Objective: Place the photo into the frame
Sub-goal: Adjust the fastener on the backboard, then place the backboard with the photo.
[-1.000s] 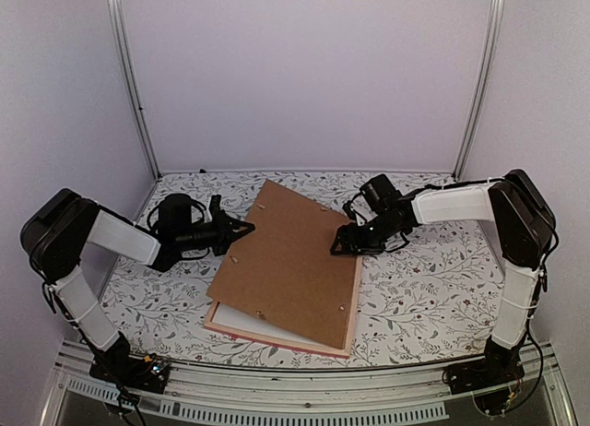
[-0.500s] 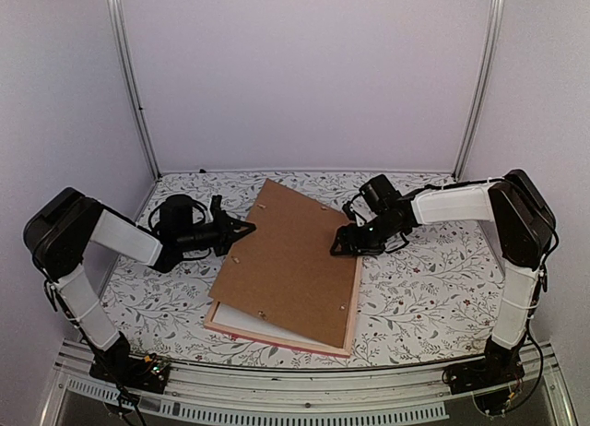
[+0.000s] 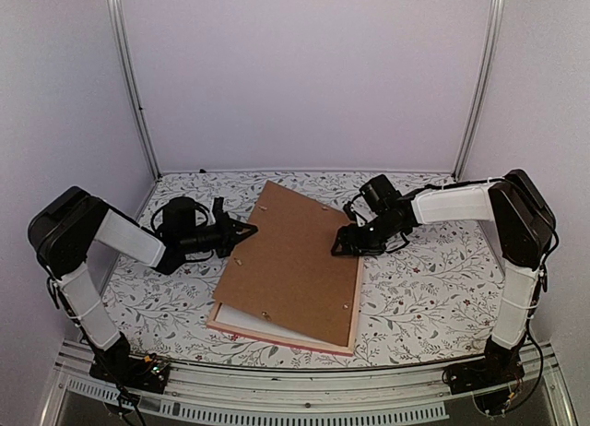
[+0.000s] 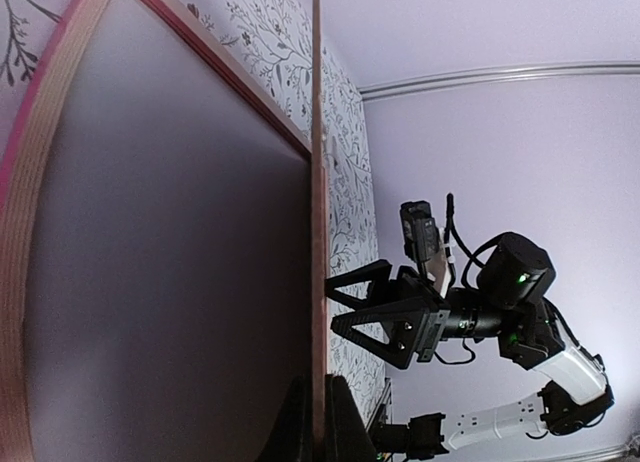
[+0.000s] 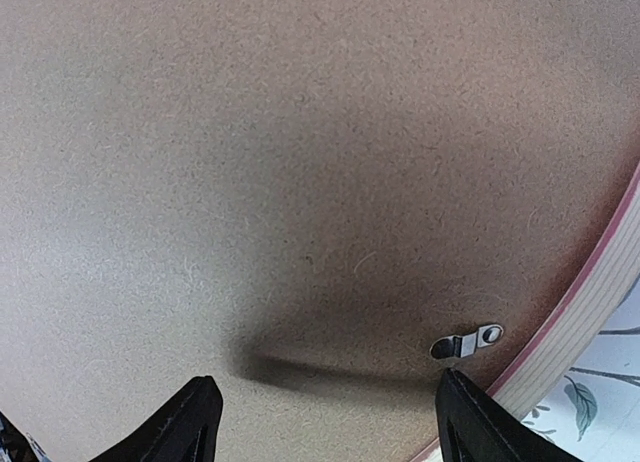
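Observation:
A plain brown backing board (image 3: 286, 265) lies askew over the pink frame (image 3: 277, 337), with its left side lifted. My left gripper (image 3: 247, 230) is shut on that board's left edge; the left wrist view shows the board edge-on (image 4: 317, 182) pinched between the fingers of the gripper (image 4: 318, 422), with the frame's rim (image 4: 40, 182) below it. My right gripper (image 3: 343, 246) hovers open at the board's right edge. In the right wrist view its open gripper (image 5: 325, 397) hangs just over the board (image 5: 300, 182), near a metal tab (image 5: 467, 342) and the frame's rim (image 5: 590, 302). The photo is hidden.
A white sheet (image 3: 235, 315) peeks out under the board's lower left corner. The table has a floral cloth (image 3: 424, 288). Walls with metal posts (image 3: 134, 85) close in the back and sides. The table's front rail (image 3: 304, 389) runs along the near edge.
The left arm has edged slightly to the right, still gripping the board. The board and frame have shifted a little with it. The right arm has stayed put.

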`<control>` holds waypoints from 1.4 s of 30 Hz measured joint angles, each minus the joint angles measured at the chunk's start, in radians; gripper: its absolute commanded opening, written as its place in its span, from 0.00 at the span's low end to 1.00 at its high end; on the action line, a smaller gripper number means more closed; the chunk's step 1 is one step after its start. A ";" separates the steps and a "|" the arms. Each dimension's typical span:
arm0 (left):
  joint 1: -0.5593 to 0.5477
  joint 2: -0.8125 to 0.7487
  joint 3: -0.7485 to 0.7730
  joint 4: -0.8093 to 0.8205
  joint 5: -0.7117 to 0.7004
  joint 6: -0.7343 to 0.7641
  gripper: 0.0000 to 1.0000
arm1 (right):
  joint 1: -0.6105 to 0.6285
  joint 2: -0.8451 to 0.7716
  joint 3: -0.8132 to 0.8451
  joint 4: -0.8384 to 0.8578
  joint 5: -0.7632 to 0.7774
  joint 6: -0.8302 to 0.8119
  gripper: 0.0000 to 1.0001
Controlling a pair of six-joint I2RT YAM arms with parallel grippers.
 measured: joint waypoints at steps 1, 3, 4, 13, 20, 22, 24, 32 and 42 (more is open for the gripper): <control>0.000 0.003 0.000 0.000 -0.001 0.000 0.01 | 0.000 0.000 0.000 0.000 0.001 0.000 0.77; 0.000 0.009 0.000 0.000 -0.002 0.000 0.01 | 0.000 0.000 0.000 -0.003 0.005 0.000 0.77; 0.000 0.010 0.000 0.000 -0.003 0.001 0.01 | 0.000 0.000 0.000 -0.003 0.006 0.000 0.77; -0.002 0.010 0.011 -0.035 -0.010 0.039 0.11 | 0.000 -0.049 0.000 -0.044 0.047 0.011 0.80; -0.005 0.010 0.035 -0.134 -0.027 0.112 0.42 | -0.003 -0.147 0.000 -0.054 0.082 0.019 0.80; -0.008 0.012 0.046 -0.161 -0.027 0.134 0.48 | -0.005 -0.154 -0.001 -0.057 0.089 0.019 0.80; -0.012 0.014 0.057 -0.187 -0.032 0.152 0.52 | -0.005 -0.156 -0.002 -0.060 0.095 0.019 0.80; -0.030 0.014 0.121 -0.353 -0.064 0.244 0.59 | -0.006 -0.156 -0.013 -0.066 0.097 0.019 0.80; -0.064 0.014 0.201 -0.552 -0.145 0.352 0.61 | -0.006 -0.156 -0.026 -0.066 0.099 0.019 0.80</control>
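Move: My left hand pinches the backboard's raised left edge; the frame's middle lies about 11 cm to its right, 3 cm back and 8 cm below. The left side's fasteners are some 6 cm ahead, 2 cm right, and 8 cm back, 3 cm left, both near hand height. For my right hand, the nearest fastener is about 3 cm ahead, 2 cm right, level; another sits 14 cm back, 1 cm right; the far-edge one is 12 cm ahead, 4 cm left, slightly higher. I lower the backboard's left edge towards the frame with my left hand, about 4.5 cm straight down, opening the fingers to let go of the pinch on the way and tipping them some 20 degrees further down. My right hand, its fingers staying open, lifts off the board by the right-hand fastener, up about 5 cm, and drifts 2 cm right. ##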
